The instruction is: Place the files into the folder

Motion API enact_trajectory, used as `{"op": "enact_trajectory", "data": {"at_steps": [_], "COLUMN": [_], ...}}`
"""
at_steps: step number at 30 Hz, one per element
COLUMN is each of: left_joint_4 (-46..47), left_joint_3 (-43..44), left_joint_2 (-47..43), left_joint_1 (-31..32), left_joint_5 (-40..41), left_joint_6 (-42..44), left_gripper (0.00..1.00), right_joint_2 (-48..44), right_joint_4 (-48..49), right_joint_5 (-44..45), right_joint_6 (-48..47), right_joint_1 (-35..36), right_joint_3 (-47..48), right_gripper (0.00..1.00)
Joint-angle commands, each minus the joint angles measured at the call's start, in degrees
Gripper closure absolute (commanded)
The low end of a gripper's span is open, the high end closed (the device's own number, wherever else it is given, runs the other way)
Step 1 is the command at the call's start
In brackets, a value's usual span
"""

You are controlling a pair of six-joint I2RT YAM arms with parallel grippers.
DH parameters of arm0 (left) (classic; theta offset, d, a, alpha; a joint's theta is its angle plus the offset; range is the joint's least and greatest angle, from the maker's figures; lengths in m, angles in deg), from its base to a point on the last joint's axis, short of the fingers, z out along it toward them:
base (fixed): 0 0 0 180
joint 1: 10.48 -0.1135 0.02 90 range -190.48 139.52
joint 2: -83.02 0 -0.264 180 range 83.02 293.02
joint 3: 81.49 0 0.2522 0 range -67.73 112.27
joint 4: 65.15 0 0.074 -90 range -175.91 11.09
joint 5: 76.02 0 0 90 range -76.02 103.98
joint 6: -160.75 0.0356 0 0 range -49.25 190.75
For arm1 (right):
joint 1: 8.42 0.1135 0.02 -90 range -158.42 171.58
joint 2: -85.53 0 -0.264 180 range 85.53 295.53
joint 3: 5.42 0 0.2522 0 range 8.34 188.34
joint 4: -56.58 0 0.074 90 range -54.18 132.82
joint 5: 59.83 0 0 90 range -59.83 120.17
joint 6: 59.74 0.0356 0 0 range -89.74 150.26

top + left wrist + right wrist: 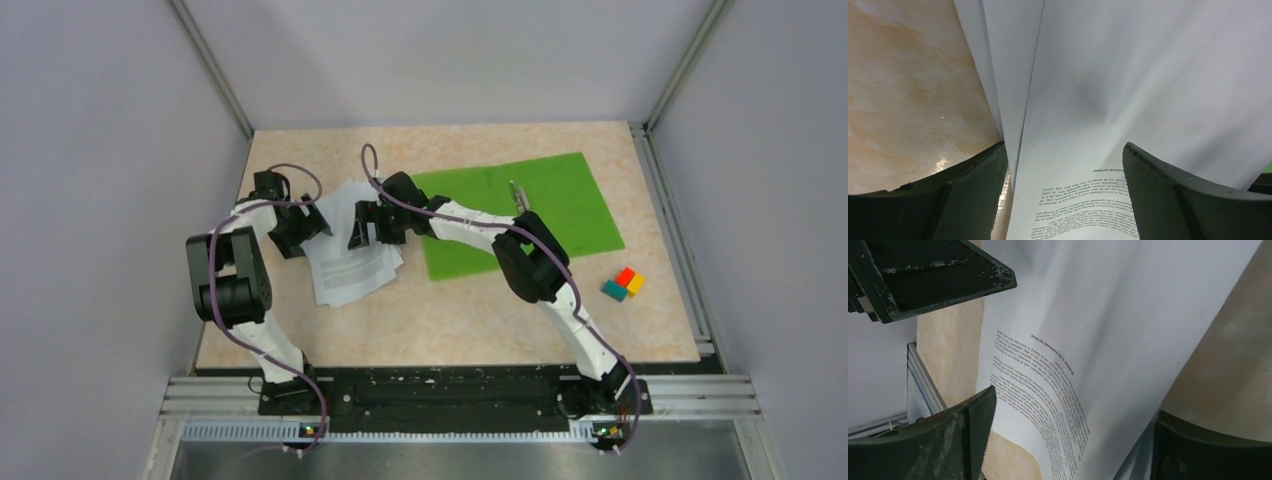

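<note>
The files (350, 262) are a loose fan of white sheets, some printed, lying left of the centre of the table. The green folder (540, 215) lies open and flat to their right, with a metal clip (518, 195) near its middle. My left gripper (312, 228) stands at the sheets' left edge, and my right gripper (362, 232) is over their right part. In the left wrist view the gripper (1064, 147) is open, and the printed files (1128, 90) lie between its fingers. The right gripper (1075, 402) is open too, straddling a bowed printed sheet (1108, 335).
A small cluster of red, yellow and teal blocks (623, 284) sits right of the folder near the table's right side. Grey walls and metal rails (690, 250) border the marbled tabletop (450, 320). The left gripper's dark finger (933, 275) shows close by in the right wrist view.
</note>
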Motion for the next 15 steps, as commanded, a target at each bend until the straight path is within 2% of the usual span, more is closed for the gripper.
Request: {"op": "enact_trajectory", "data": {"at_steps": [1,5,8,11,15], "left_joint_4": [-2.5,-3.1,-3.6,-4.3,-4.9], "left_joint_3": [-1.1,-0.4,0.2,0.8,1.4], "left_joint_2": [3.8,3.0,2.2,1.3,-1.9], "left_joint_1": [1.0,1.0,1.0,0.9,0.6], "left_joint_5": [-3.6,-3.9,-4.2,-4.5,-5.8], "left_joint_6": [-0.9,-0.4,0.1,0.3,0.3], "left_gripper": [0.12,0.13,0.13,0.12,0.11], "right_joint_2": [0.0,-4.0,-5.2,-6.3,-9.3], "right_joint_4": [-3.4,-0.6,-0.6,-0.2,0.8], "right_joint_5": [1.2,1.7,1.7,0.7,-1.7], "right_joint_6": [-0.7,0.5,-0.2,-0.9,-1.8], "right_joint_1": [-1.2,-2.6,-3.1,-3.5,-4.3], "right_joint_3": [-4.4,-7.4,-7.0,-6.7,-6.7], "right_gripper": [0.19,0.6,0.85,1.0,1.0]}}
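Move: The right hand's open fingers already straddle the bowed right-hand part of the files. That edge lies about 4 cm to the right and 2 cm below; the files' middle is some 4 cm left and 3 cm below. The open green folder's middle is roughly 34 cm to the right and 6 cm ahead. From the left hand, at the opposite edge of the files, their right edge is about 15 cm right and level front to back. Rightward and somewhat down, the right hand slides about 4 cm to the files' right edge and drops about 2 cm, drifting slightly forward as its wide-open fingers shut completely and pinch that edge. The left hand, still open at the left edge, follows about 1 cm to the right. ##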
